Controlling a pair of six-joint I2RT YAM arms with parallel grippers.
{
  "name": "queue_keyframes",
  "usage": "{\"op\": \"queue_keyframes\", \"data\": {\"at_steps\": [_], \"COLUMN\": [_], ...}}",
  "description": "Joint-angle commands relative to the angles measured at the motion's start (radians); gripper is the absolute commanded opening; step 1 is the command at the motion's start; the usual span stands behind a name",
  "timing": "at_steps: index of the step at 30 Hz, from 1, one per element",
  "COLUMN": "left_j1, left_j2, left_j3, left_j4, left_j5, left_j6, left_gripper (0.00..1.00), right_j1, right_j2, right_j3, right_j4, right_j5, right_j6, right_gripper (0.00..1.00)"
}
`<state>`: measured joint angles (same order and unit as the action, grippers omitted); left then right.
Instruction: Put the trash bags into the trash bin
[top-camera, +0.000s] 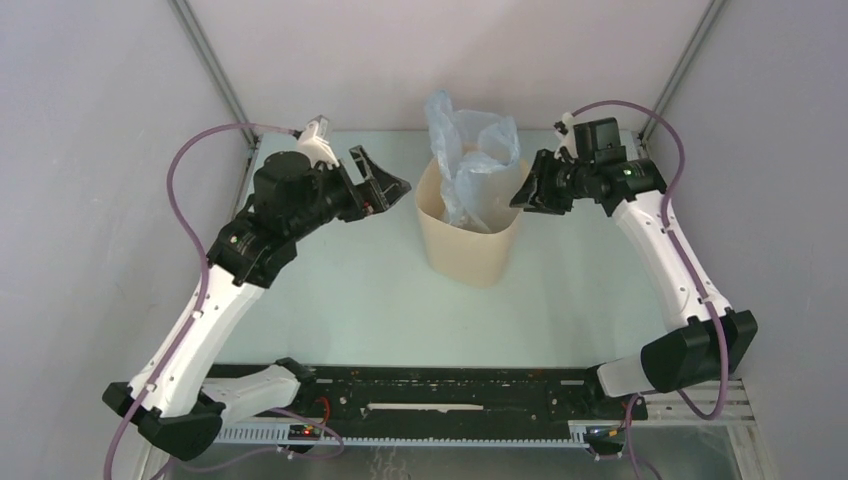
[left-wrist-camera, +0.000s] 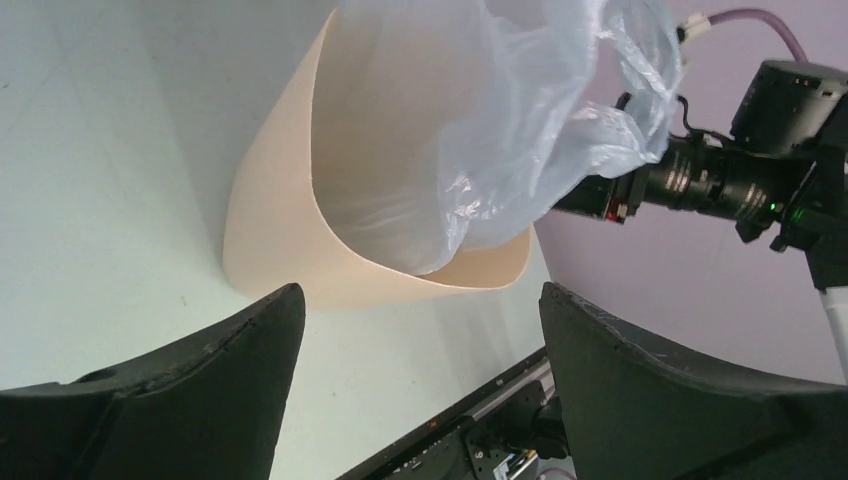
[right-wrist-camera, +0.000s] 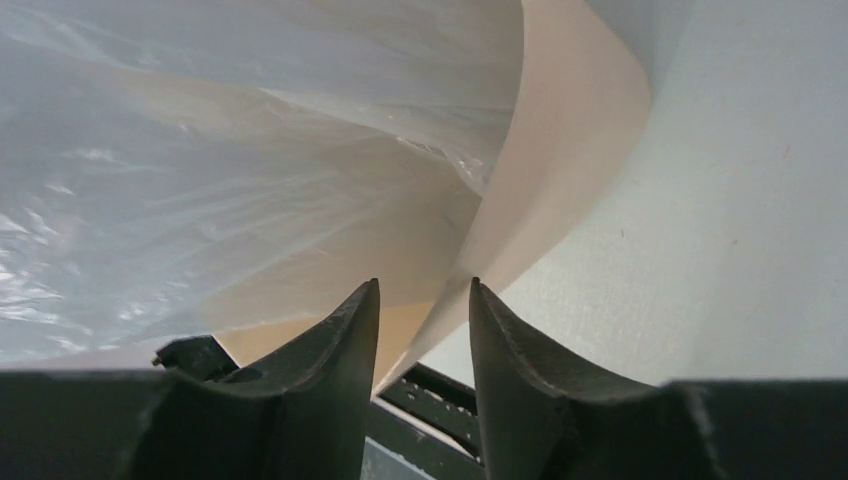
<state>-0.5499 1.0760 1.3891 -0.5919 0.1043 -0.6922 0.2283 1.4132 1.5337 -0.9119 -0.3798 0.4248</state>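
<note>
The beige trash bin (top-camera: 470, 250) stands upright mid-table. The pale-blue trash bag (top-camera: 470, 150) sits partly inside it, and its crumpled top rises above the rim. My left gripper (top-camera: 385, 178) hovers just left of the bin, open wide and holding nothing. In the left wrist view the bin (left-wrist-camera: 270, 220) and bag (left-wrist-camera: 480, 120) lie beyond the left gripper (left-wrist-camera: 420, 292). My right gripper (top-camera: 520, 192) is at the bin's right rim. In the right wrist view the right gripper (right-wrist-camera: 424, 283) shows a narrow gap, with the bin's wall (right-wrist-camera: 570, 150) edge seen through it and the bag (right-wrist-camera: 200, 150) to the left.
A black rail (top-camera: 450, 390) with the arm bases runs along the near table edge. Grey enclosure walls (top-camera: 90, 200) close in on the left, right and back. Purple cables (top-camera: 190, 160) loop off both arms. The right arm's wrist (left-wrist-camera: 720, 180) shows behind the bag.
</note>
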Motion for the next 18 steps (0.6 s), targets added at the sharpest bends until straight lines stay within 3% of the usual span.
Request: {"op": "queue_keyframes", "data": {"at_steps": [1, 8, 18], "left_j1": [0.042, 0.091, 0.089], "left_j2": [-0.012, -0.019, -0.041], "left_j3": [0.061, 0.214, 0.279], "left_j4": [-0.092, -0.214, -0.247], "left_j5": [-0.062, -0.05, -0.041], "left_j6": [-0.066, -0.135, -0.238], "left_gripper": [0.92, 0.92, 0.95], "right_j1": [0.072, 0.145, 0.186], "right_j2": [0.021, 0.023, 0.087], "right_j3": [0.018, 0.032, 0.091], "right_j4": [-0.06, -0.107, -0.096], "right_j5": [0.004, -0.049, -0.102], "right_j6": [-0.072, -0.136, -0.161], "right_gripper": [0.43, 0.26, 0.16]}}
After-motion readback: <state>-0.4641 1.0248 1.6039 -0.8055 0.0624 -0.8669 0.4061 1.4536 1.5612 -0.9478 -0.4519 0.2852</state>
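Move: The right hand's fingers straddle the right side of the trash bin's rim, the bin's middle lying about 10 cm to the left, 3 cm ahead and some 12 cm below. The blue trash bag stands bunched out of the bin's mouth, roughly 10 cm left and 5 cm ahead, about at hand height. From the empty left hand the bin's middle is some 16 cm to the right, about 4 cm ahead and 23 cm below. Leftward about 6 cm and back some 4 cm, the right hand closes its half-open fingers on the right wall of the bin at the rim, turning about 20 degrees counter-clockwise as it draws the rim along. The left hand, still wide open and empty, first slides left, then rises about 6 cm, keeping clear of the bin and bag. ##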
